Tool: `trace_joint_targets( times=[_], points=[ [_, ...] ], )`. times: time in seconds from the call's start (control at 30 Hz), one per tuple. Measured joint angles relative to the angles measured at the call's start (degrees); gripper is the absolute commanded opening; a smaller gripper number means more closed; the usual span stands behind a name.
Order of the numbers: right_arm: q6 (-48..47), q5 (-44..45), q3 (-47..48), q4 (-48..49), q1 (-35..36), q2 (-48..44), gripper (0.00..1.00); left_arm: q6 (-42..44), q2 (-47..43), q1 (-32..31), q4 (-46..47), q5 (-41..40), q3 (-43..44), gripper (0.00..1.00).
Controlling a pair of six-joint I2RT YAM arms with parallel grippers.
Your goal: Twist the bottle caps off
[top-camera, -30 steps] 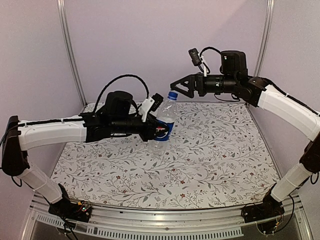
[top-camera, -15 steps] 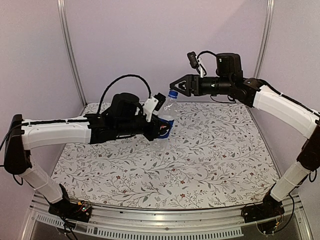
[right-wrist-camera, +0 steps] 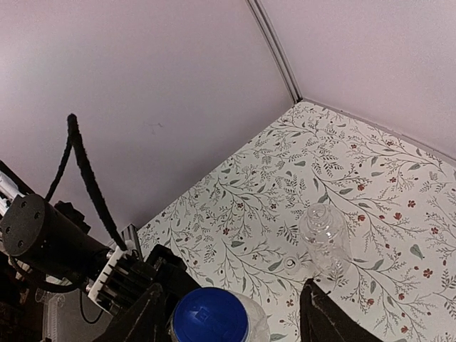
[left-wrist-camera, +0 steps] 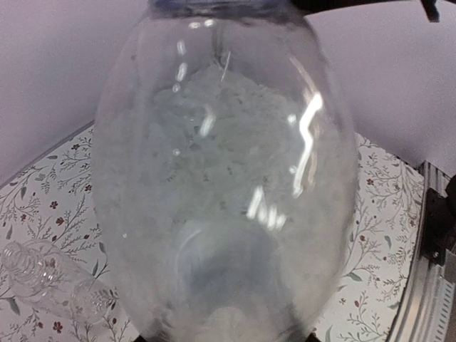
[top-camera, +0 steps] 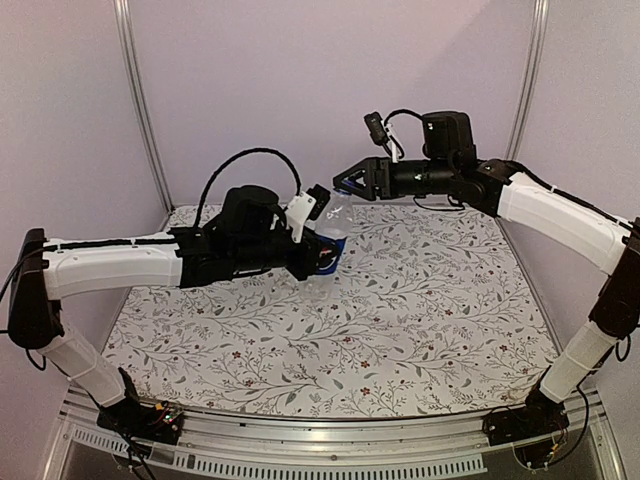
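Observation:
My left gripper (top-camera: 322, 256) is shut on the Pepsi bottle (top-camera: 334, 232) and holds it upright above the table; its clear body fills the left wrist view (left-wrist-camera: 228, 178). Its blue cap (right-wrist-camera: 210, 315) sits on the neck, between the fingers of my right gripper (right-wrist-camera: 228, 320). That gripper (top-camera: 344, 184) is open, with a finger on each side of the cap and gaps between. The plain bottle (right-wrist-camera: 325, 239) lies on the table with its mouth open, also in the left wrist view (left-wrist-camera: 43, 279). A small clear cap (right-wrist-camera: 292, 266) lies next to it.
The floral tablecloth (top-camera: 420, 310) covers the table. Pale walls with metal posts (top-camera: 140, 100) close the back and sides. The left arm's black cable (right-wrist-camera: 89, 182) loops up beside the held bottle.
My right gripper has moved left and down until its open fingers straddle the blue cap. My left arm has shifted the Pepsi bottle slightly.

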Motion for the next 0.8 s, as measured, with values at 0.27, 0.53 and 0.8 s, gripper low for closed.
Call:
trace_joint_targets(
  times=[0.27, 0.53, 0.8],
  points=[
    [-0.3, -1.4, 0.0, 0.0, 0.0, 0.1, 0.38, 0.0, 0.0, 0.0, 0.0, -1.0, 0.0, 0.31],
    [-1.5, -3.4, 0.0, 0.2, 0.0, 0.1, 0.14, 0.2, 0.0, 0.0, -0.1, -1.7, 0.0, 0.31],
    [-6.1, -6.4, 0.0, -0.5, -0.3, -0.1, 0.09, 3.1, -0.2, 0.2, -0.5, 2.6, 0.0, 0.31]
  ],
)
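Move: The right hand's open fingers already straddle the bottle's blue cap, whose middle lies about 1 cm back and 1 cm left of the hand point, at about its height. The bottle's body, held in the left gripper, is centred roughly 4 cm back, 5 cm left and 12 cm below the right hand. From the left hand, the cap stands some 11 cm above, about 4 cm forward and 4 cm right. The right fingers close from well over half open to about a quarter and pinch the blue cap from both sides, while the hand eases back towards the robot by nearly 2 cm, with hardly any drift left. Its wrist turns about 5 degrees counter-clockwise, mostly late and partly after the fingers have stopped on the cap, while the left hand keeps its grip on the bottle body below and stays almost in place, edging back about 1 cm at the end. ##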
